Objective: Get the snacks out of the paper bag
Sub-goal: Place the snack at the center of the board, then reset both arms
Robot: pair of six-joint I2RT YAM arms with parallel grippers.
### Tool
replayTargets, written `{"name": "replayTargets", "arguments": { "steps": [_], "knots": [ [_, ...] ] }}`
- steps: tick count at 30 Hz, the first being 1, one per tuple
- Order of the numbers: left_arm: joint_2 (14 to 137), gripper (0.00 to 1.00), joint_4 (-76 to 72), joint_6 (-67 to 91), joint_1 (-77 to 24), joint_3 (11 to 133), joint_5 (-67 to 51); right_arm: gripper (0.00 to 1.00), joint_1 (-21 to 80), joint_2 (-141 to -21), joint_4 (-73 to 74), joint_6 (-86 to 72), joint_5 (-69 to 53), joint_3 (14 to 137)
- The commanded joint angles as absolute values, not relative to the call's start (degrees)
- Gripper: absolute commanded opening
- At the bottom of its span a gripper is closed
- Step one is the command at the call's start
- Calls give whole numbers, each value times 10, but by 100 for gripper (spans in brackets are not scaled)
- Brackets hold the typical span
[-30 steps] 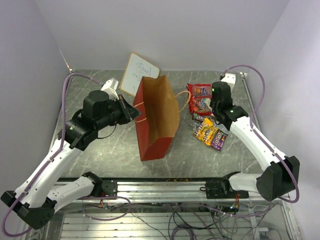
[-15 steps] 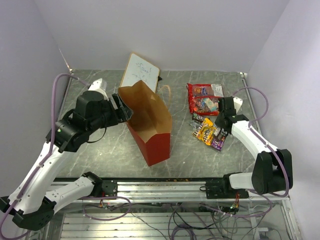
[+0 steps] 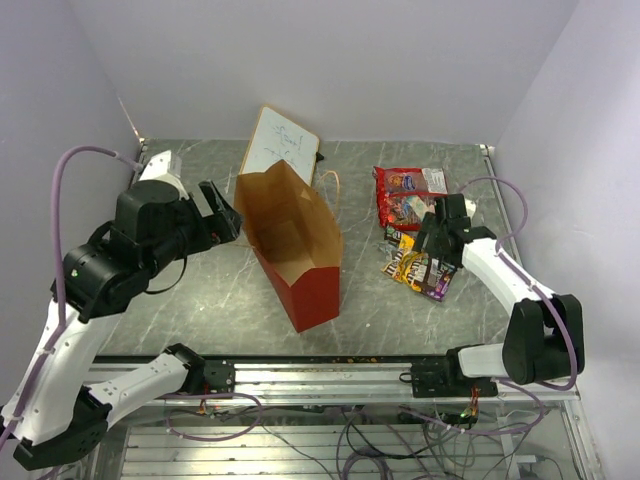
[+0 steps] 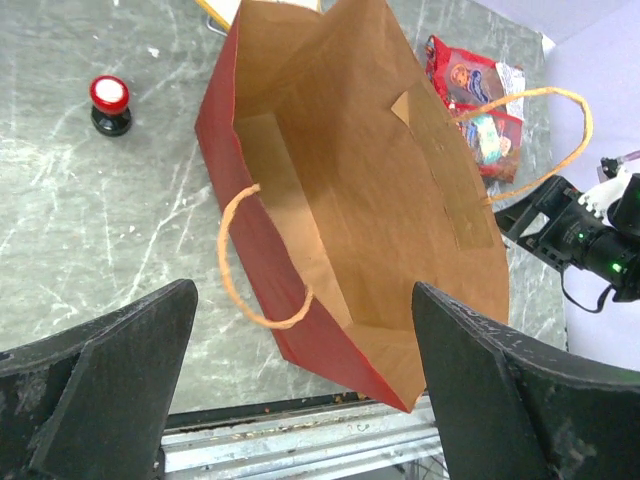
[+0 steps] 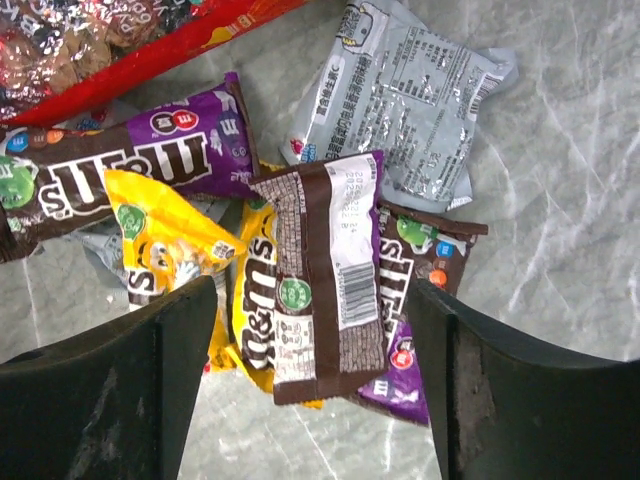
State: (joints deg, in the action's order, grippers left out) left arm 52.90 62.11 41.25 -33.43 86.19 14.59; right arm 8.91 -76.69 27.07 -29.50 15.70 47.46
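Observation:
The paper bag [image 3: 300,262], red outside and brown inside, rests mid-table with its mouth open; no snack shows inside it [image 4: 350,200]. My left gripper [image 3: 222,213] is open and empty, just left of the bag and apart from it; in the left wrist view [image 4: 305,400] its jaws stand wide above the bag's near corner. The large red candy bag [image 3: 398,192] lies at the right. Small packets [image 3: 420,268] lie in a pile before it. My right gripper [image 3: 432,238] is open over that pile [image 5: 315,380], straddling a brown packet [image 5: 325,270], with yellow [image 5: 165,240], purple [image 5: 120,170] and silver [image 5: 400,100] ones around.
A white tilted whiteboard [image 3: 280,145] stands behind the paper bag. A small red-and-black marker cap [image 4: 110,103] sits on the table left of the bag. The bag's tan loop handles [image 4: 255,290] stick out at both sides. The metal rail [image 3: 330,375] runs along the near edge.
My left gripper let the bag go and drew back to the left and up. The bag swung from lying sideways to mouth-up. My right gripper came down from the red candy bag to the small packets.

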Motion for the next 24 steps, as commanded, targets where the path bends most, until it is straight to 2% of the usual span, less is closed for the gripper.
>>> {"name": "replayTargets", "arguments": {
  "steps": [1, 4, 11, 16, 19, 24],
  "knots": [
    [531, 99, 691, 406, -330, 912, 200, 79, 97, -766, 366, -275, 157, 540],
    [522, 100, 710, 393, -330, 934, 212, 87, 128, -753, 428, -290, 163, 589],
    [514, 98, 712, 401, -330, 973, 164, 93, 271, -730, 560, -348, 117, 767],
    [498, 99, 661, 417, -331, 971, 122, 93, 305, -701, 623, -380, 48, 882],
    [500, 99, 638, 416, -331, 981, 105, 100, 306, -647, 604, -378, 10, 910],
    [494, 100, 601, 407, -331, 992, 99, 100, 306, -574, 594, -368, 7, 953]
  ]
}}
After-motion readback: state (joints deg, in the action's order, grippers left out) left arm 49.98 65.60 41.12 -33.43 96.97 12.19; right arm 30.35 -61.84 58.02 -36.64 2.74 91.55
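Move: The brown packet I've already let go lies about 4 cm below my right hand and 1 cm ahead. The yellow packet is some 6 cm to its left and 1 cm farther out; the red snack bag sits about 16 cm ahead and 4 cm left of my hand. The paper bag stands some 33 cm left of my right hand, 2 cm back. From my left hand, the paper bag is roughly 14 cm right, 8 cm ahead and 20 cm down. I lift my empty right hand away from the packets, about 30 cm up, swinging left some 14 cm as it climbs and then drawing back; its fingers spread fully while the wrist tips up and turns counter-clockwise by about 25 degrees each. My left hand, still open, backs up and away from the paper bag, about 6 cm higher. ##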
